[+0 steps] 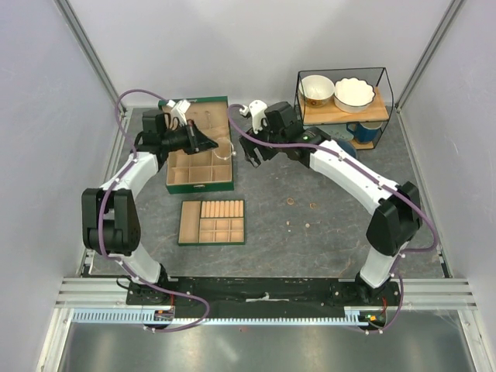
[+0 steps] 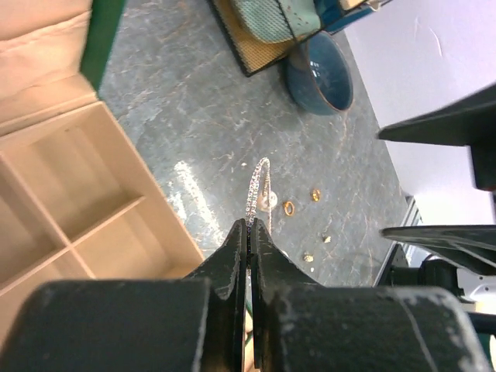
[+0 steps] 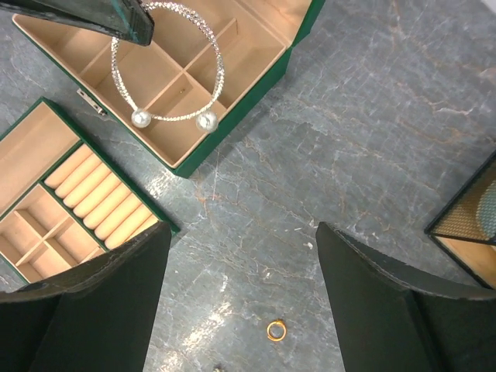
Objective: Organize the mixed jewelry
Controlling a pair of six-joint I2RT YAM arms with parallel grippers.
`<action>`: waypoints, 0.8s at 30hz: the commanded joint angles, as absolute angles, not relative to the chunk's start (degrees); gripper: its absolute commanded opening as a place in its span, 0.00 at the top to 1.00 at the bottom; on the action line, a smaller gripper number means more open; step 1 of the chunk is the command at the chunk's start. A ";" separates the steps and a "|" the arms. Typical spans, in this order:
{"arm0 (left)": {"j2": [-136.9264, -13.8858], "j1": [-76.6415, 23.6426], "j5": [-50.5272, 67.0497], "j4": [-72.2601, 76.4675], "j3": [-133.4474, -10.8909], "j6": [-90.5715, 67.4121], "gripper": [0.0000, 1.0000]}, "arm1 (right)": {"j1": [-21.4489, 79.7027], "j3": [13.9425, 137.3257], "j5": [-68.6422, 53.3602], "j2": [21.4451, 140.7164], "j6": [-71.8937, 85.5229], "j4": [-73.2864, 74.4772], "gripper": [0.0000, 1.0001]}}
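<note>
A thin silvery bangle (image 3: 167, 63) with two pearl ends hangs over the open green box (image 3: 232, 116), and my left gripper (image 2: 249, 225) is shut on its rim. From above, that gripper (image 1: 209, 145) sits over the box's right side with the bangle (image 1: 223, 151) beyond its tips. My right gripper (image 3: 244, 232) stands open just right of the box, above bare table, with nothing between its fingers. A small gold ring (image 3: 277, 330) lies on the table below it. More tiny rings (image 1: 291, 201) are scattered on the mat, two of which (image 2: 288, 207) show past the bangle (image 2: 256, 186).
A green tray (image 1: 211, 222) with tan compartments and ring rolls lies in front of the box. A wire shelf (image 1: 345, 105) with two bowls and a blue cup (image 1: 360, 132) stands at the back right. White walls close in on both sides.
</note>
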State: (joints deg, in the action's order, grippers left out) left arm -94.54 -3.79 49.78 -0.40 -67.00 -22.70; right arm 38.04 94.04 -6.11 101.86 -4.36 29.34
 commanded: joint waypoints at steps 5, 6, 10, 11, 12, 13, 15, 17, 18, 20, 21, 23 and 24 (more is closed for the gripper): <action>-98.52 -0.09 47.38 -0.35 -68.56 -24.96 0.98 | 37.79 92.64 -4.75 96.42 -5.01 27.51 0.14; -98.87 2.26 46.76 -0.26 -68.47 -25.05 0.98 | 37.79 92.38 -4.83 96.33 -5.10 27.51 0.14; -100.10 4.91 43.34 1.93 -67.59 -25.93 0.99 | 37.53 91.06 -5.36 96.15 -5.19 27.25 0.14; -100.37 5.18 42.72 2.02 -67.33 -25.75 0.99 | 37.53 90.88 -5.54 96.15 -5.27 27.25 0.14; -100.89 5.88 42.19 2.37 -67.32 -25.84 0.98 | 37.53 90.79 -5.54 96.24 -5.27 27.16 0.14; -101.33 6.24 41.40 2.37 -67.59 -25.58 0.99 | 37.44 90.62 -5.62 96.41 -5.27 27.07 0.14; -102.04 6.59 40.52 2.29 -68.03 -25.14 0.98 | 37.44 90.62 -6.06 96.59 -5.10 27.16 0.14; -103.27 6.59 39.64 1.67 -68.90 -24.43 0.98 | 37.35 90.62 -6.41 97.21 -4.92 27.07 0.14; -103.79 6.68 39.38 1.58 -68.99 -24.35 0.98 | 37.35 90.62 -6.50 97.38 -4.92 27.07 0.14; -104.76 6.59 37.97 1.23 -69.52 -24.00 0.98 | 37.35 90.79 -6.42 97.56 -4.83 27.07 0.14; -105.11 6.68 37.71 1.14 -69.61 -23.91 0.99 | 37.35 90.79 -6.33 97.47 -4.83 27.07 0.14; -105.73 6.68 37.01 0.88 -69.79 -23.73 0.98 | 37.27 90.79 -6.15 97.38 -4.92 27.07 0.14; -105.82 6.68 36.74 0.79 -69.70 -23.82 0.98 | 37.18 90.70 -6.15 97.38 -4.92 27.07 0.14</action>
State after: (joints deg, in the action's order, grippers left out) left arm -105.03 6.81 38.98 -0.03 -67.20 -24.12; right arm 37.50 90.72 -5.74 97.78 -4.75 28.93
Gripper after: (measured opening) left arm 0.030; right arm 0.861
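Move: My left hand already holds the bracelet. The middle of the open jewelry box's compartments lies about 8 cm to that hand's left, 7 cm ahead and some 16 cm below. The raised lid stands about 10 cm beyond the compartments; the ring tray lies about 15 cm back from my left hand, straight behind and 18 cm down. From my right hand the compartments are some 22 cm left, 10 cm ahead and 18 cm below. I swing my left hand about 10 cm left and 5 cm forward, keeping the bracelet pinched in shut fingertips, and sink it some 9 cm towards the box's compartments; the end of the move is mostly straight down. The wrist turns some 20 degrees counter-clockwise and tips down a little. My empty right hand, already open, bobs up a couple of centimetres and settles. ##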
